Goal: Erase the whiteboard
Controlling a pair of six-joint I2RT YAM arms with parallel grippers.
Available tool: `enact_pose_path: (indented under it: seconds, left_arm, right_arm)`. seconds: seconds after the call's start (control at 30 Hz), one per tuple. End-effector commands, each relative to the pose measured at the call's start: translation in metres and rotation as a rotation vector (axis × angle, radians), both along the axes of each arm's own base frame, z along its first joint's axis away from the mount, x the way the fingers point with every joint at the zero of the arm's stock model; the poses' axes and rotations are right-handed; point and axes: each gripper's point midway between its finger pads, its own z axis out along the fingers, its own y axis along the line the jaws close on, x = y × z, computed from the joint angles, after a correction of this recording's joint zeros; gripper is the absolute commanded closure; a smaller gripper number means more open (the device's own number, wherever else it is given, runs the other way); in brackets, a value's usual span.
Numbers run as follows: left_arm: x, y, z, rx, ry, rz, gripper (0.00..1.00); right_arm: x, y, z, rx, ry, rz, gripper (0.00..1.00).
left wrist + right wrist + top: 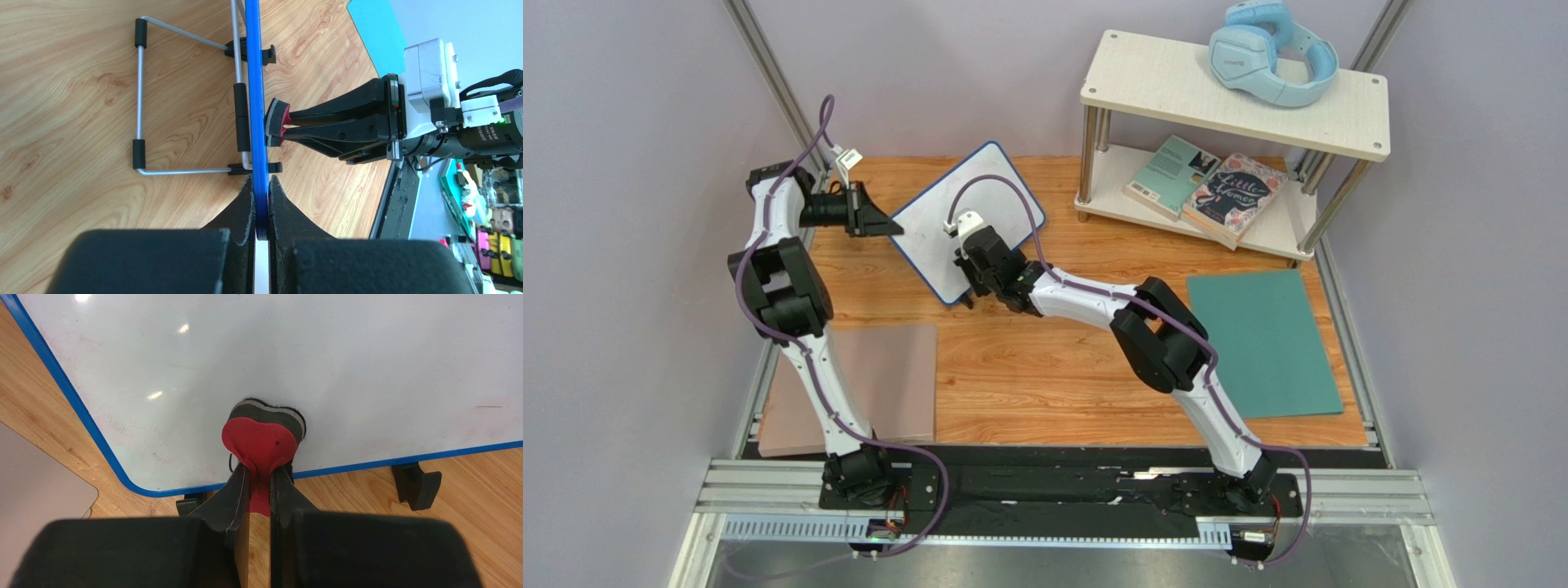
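The whiteboard (995, 208) has a blue frame and stands tilted on black feet at the back of the wooden table. My left gripper (895, 228) is shut on its left frame edge; the left wrist view shows the frame (255, 92) edge-on between my jaws (262, 190). My right gripper (967, 284) is shut on a red, felt-backed eraser (261, 438) and presses it on the board's lower part (307, 367). The board looks almost blank, with one faint thin mark (491, 407) near its lower right. The eraser also shows in the left wrist view (277, 121).
A wire stand (140, 104) props the board from behind. A white two-level shelf (1234, 92) at the back right carries blue headphones (1271, 52) and books (1204, 184). A teal mat (1263, 343) lies at the right, a pinkish-brown mat (879, 380) at the front left.
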Motion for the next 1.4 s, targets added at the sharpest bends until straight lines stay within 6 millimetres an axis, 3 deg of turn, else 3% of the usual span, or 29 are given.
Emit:
enact_pose_path:
  seconds: [0.0,0.53,0.7,0.87,1.07,1.1,1.13,1.17,1.27,1.37]
  left_arm:
    - [-0.060,-0.031,0.002,-0.044,0.306,-0.088,1.00]
    - [-0.059,-0.031,0.002,-0.042,0.316,-0.085,1.00]
    - [-0.060,-0.031,0.001,-0.037,0.319,-0.086,1.00]
    - [-0.061,-0.031,0.001,-0.040,0.323,-0.087,1.00]
    - [-0.063,-0.032,0.000,-0.051,0.320,-0.088,1.00]
    - [-0.063,-0.033,0.000,-0.052,0.323,-0.089,1.00]
    - [-0.064,-0.032,0.001,-0.051,0.319,-0.089,1.00]
    - [-0.065,-0.033,0.001,-0.050,0.315,-0.092,1.00]
    - [-0.066,-0.032,0.003,-0.045,0.308,-0.091,1.00]
    - [-0.067,-0.031,0.006,-0.045,0.304,-0.086,1.00]
  right_arm:
    - [0.007,0.055,0.038,0.220,-0.101,0.091,1.00]
    - [0.006,0.079,0.048,0.301,-0.103,0.165,1.00]
    - [0.029,0.062,0.039,0.274,-0.066,0.057,1.00]
    - [0.046,0.024,0.025,0.246,0.000,-0.059,1.00]
    - [0.069,-0.016,0.073,0.309,-0.051,-0.145,1.00]
    - [0.070,-0.025,0.072,0.304,-0.052,-0.160,1.00]
    - [0.072,-0.033,0.100,0.341,-0.086,-0.170,1.00]
    - [0.073,-0.039,0.108,0.350,-0.098,-0.180,1.00]
    - [0.067,-0.063,0.139,0.359,-0.136,-0.201,1.00]
    - [0.056,-0.089,0.148,0.317,-0.139,-0.239,1.00]
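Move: The whiteboard's middle lies about 7 cm ahead of the right hand, neither left nor right of it, and some 4 cm higher. Its lower right corner is roughly 8 cm ahead and 12 cm right; the left stand foot sits about 4 cm back, straight in line, and the right stand foot 4 cm ahead and 9 cm right, both some 4 cm lower. From the left hand, the whiteboard's middle is about 3 cm ahead, 12 cm right and 4 cm below. The red eraser, still gripped by the right hand and already against the lower left part of the whiteboard, first goes left and up the slanted face, about 5 cm left and 4 cm up, then swings back fast to the right, roughly 11 cm, and forward 4 cm, coming off the face near the lower right. The left hand keeps its pinch on the whiteboard's upper left corner. ##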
